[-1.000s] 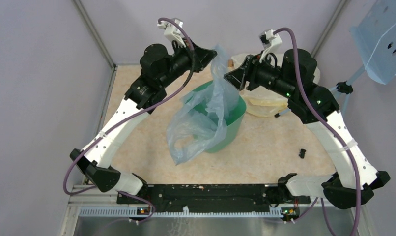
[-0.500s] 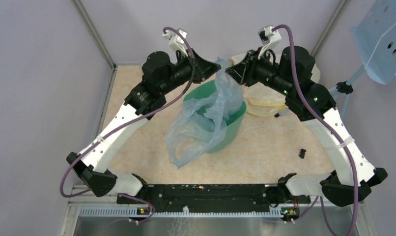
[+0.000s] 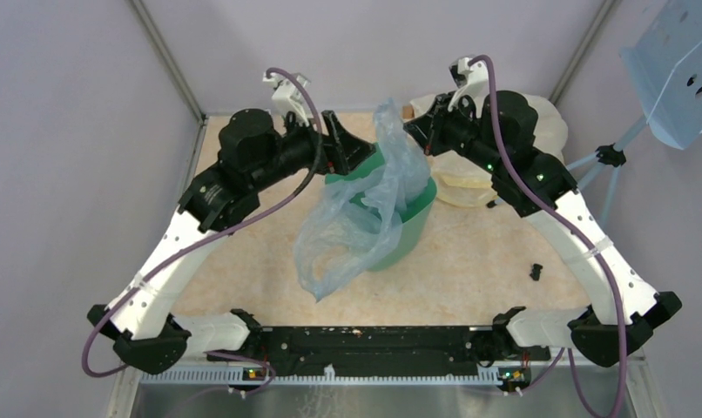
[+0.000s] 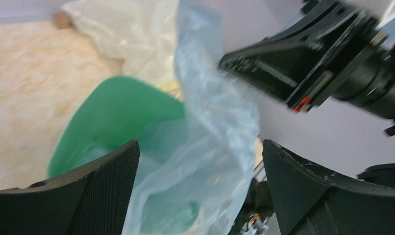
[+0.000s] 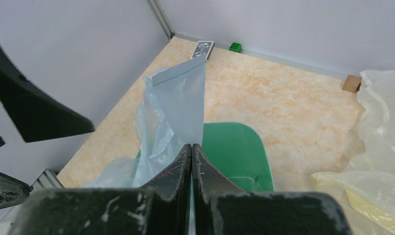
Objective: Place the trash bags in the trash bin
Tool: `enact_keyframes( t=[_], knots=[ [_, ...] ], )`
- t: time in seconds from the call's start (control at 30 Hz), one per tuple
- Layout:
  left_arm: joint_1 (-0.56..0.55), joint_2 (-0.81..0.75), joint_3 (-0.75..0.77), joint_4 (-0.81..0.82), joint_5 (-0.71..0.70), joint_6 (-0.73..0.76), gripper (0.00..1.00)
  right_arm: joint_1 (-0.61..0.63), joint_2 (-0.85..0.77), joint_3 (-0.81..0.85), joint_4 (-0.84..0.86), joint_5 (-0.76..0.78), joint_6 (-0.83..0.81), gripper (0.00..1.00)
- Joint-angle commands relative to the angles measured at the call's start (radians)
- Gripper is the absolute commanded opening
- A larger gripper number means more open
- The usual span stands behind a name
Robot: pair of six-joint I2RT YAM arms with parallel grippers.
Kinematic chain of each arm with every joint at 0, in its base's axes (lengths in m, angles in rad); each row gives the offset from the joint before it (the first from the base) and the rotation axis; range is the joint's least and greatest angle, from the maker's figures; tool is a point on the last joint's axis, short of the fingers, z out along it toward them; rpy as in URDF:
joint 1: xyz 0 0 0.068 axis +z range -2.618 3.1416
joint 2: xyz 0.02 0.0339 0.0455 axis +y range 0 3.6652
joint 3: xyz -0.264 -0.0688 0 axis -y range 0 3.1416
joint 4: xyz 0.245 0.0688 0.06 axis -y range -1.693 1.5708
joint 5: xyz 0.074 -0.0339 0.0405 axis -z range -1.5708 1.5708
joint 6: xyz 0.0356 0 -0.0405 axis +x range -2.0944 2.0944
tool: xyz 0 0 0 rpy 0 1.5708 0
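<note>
The pale blue see-through trash bag [image 3: 365, 209] stands up out of the mint-green trash bin [image 3: 415, 222] and spills over the bin's near-left rim onto the table. My right gripper [image 3: 410, 131] is shut on the bag's upper edge from the right; in the right wrist view the bag [image 5: 176, 107] rises past its pinched jaws [image 5: 191, 145] above the bin [image 5: 234, 147]. My left gripper [image 3: 352, 148] is wide open at the bin's left rim. In the left wrist view the bag [image 4: 210, 132] hangs loose between its spread fingers [image 4: 200, 144].
A cream-yellow plastic bag [image 3: 478, 178] lies just right of the bin, under the right arm. A small black part [image 3: 536, 271] sits on the table at the right. A wooden block [image 5: 352, 83], a green cube [image 5: 234, 47] and a card [image 5: 203, 49] lie by the back wall.
The left gripper has opened, let go of the bag and drawn back to the left. The right gripper has closed on the bag's top edge.
</note>
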Motion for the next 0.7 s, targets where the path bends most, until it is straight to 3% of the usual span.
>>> enact_keyframes(
  t=[0.0, 0.3, 0.43, 0.6, 0.67],
  knots=[
    [-0.003, -0.144, -0.045, -0.249, -0.163, 0.108, 0.99, 0.011, -0.041, -0.016, 0.086, 0.05, -0.021, 0.0],
    [-0.004, -0.477, -0.301, -0.472, -0.295, -0.087, 0.99, 0.01, -0.066, -0.083, 0.165, 0.143, -0.021, 0.0],
    [-0.004, -0.586, -0.403, -0.51, -0.227, -0.202, 0.99, 0.01, -0.066, -0.101, 0.193, 0.156, -0.008, 0.0],
    [-0.003, -0.633, -0.594, -0.425, -0.079, -0.306, 0.98, 0.011, -0.063, -0.11, 0.21, 0.157, 0.004, 0.0],
    [-0.003, -0.636, -0.654, -0.391, -0.052, -0.331, 0.93, 0.011, -0.063, -0.114, 0.211, 0.15, 0.006, 0.0]
  ],
)
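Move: The trash bag's loose front edge, hanging over the near side of the trash bin, is about 16 cm back, 8 cm left and 20 cm below the open left hand. The bin's middle is roughly 2 cm ahead of that hand, 7 cm to its right and 28 cm lower. The bag's top, already pinched by the right hand, is some 5 cm ahead, 10 cm right and 1 cm below. From the right hand, the front edge lies about 21 cm back, 18 cm left and 18 cm down. The right fingers keep their pinch on the bag's top, easing it about 2 cm forward and slightly less right, turning slightly clockwise. Wide open and empty, the left hand swings down, back and left, some 16 cm down and 12 cm each in the other two, towards the bag's hanging front edge. It ends by dropping more steeply, its fingers tipping down roughly 25 degrees; whether they touch the film can't be seen. ##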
